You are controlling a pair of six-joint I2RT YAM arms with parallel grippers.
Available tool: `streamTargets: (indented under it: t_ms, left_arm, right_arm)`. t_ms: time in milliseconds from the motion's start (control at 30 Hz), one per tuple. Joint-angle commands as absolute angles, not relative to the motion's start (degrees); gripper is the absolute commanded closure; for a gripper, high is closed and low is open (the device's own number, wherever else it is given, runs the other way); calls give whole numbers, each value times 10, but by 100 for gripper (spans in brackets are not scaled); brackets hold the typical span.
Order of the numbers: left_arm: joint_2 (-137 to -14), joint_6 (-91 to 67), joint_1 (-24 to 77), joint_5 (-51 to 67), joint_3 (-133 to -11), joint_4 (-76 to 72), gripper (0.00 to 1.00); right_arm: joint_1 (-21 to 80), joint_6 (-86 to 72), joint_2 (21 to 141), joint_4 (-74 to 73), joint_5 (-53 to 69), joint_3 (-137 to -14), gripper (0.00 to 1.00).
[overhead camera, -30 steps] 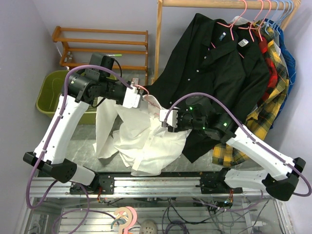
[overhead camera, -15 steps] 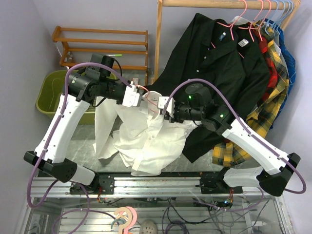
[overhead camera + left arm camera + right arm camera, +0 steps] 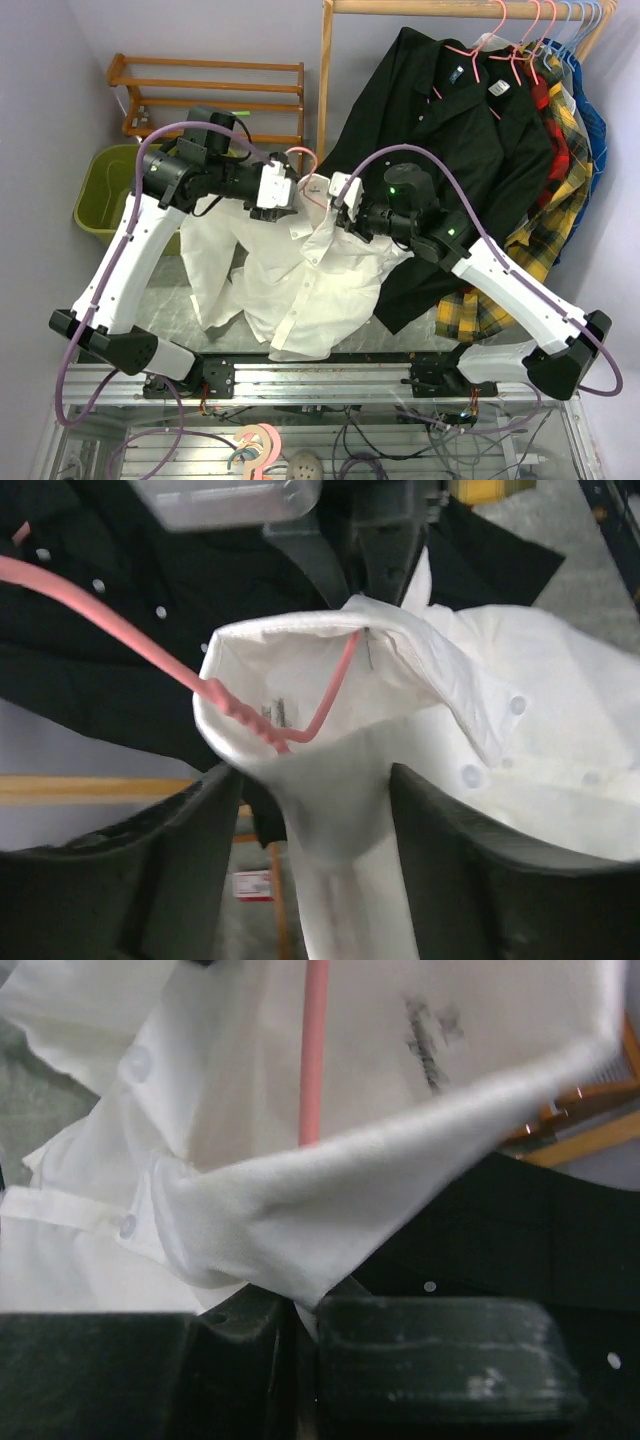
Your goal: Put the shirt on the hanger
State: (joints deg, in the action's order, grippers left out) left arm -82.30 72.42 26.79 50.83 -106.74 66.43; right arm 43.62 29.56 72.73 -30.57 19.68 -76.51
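The white shirt [image 3: 310, 290] hangs bunched between my two arms, its lower part lying on the table. The pink wire hanger [image 3: 303, 160] sits in the collar. In the left wrist view the hanger's twisted neck [image 3: 240, 718] lies against the open collar [image 3: 300, 650]. My left gripper [image 3: 287, 190] is open, with shirt fabric [image 3: 330, 820] hanging loose between its fingers [image 3: 180, 860]. My right gripper [image 3: 330, 192] is shut on the shirt's collar edge [image 3: 330, 1210], and a sliver of white cloth is pinched in its jaws. A hanger wire [image 3: 313, 1050] runs up behind that fold.
A black shirt [image 3: 450, 130] hangs from the wooden rack [image 3: 325, 90] just behind my right arm, with plaid shirts [image 3: 555, 200] further right. A green bin [image 3: 110, 185] and a wooden shelf [image 3: 210, 90] stand at the back left. Spare hangers [image 3: 255, 445] lie below the table's front rail.
My right gripper has risen toward the collar and shut on it. My left gripper has opened, letting go of the fabric. The shirt's top hangs higher than before.
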Motion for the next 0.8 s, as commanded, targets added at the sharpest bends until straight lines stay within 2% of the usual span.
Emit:
streamTargets:
  t_ms: [0,33,67,200,400,600,767]
  left_arm:
    - [-820,562,270,433,-1024,496,12]
    - [-819,540,265,415,-1015,475,2]
    - [-818,527,257,407,-1009,462,0]
    - [-813,504,228,398,-1003,453,1]
    - [-787,441,162,326,-1001,445,1]
    - [-766,460,121,339,-1001,552,1]
    - [-755,348,94,246,-957,495,1]
  right_arm:
    - [442,173,664,-200,129,-703,100]
    - [442,146,637,-184,107,-673,100]
    - [442,129,611,-175,96,-646,100]
    - [444,61,541,-185,57,-579,100]
    - [443,-12,541,-248,-24,-557,100]
    - [442,-52,509,-189,-80,-510,100]
    - [442,-99,487,-180,-123,-503,100]
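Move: The shirt's collar, with the hanger's neck through it, sits between the hands: from the left hand its middle is roughly 7 cm right and 2 cm below, level ahead. The neck stands some 3 cm ahead and 7 cm right; the green bin, about 33 cm left, 15 cm ahead and 22 cm below. From the right hand, pinching the collar's right side, the collar's middle lies about 5 cm left and 1 cm ahead; the neck, 6 cm left and 3 cm ahead. The collar's left side comes free of the left fingers, already parting, which spread wide as that hand swings away, dipping and going forward, then left towards the green bin, about 14 cm in all and turning some 40 degrees counter-clockwise. The right hand keeps its pinch, carrying its side about 9 cm right, up slightly then down some 6 cm, turning clockwise. ##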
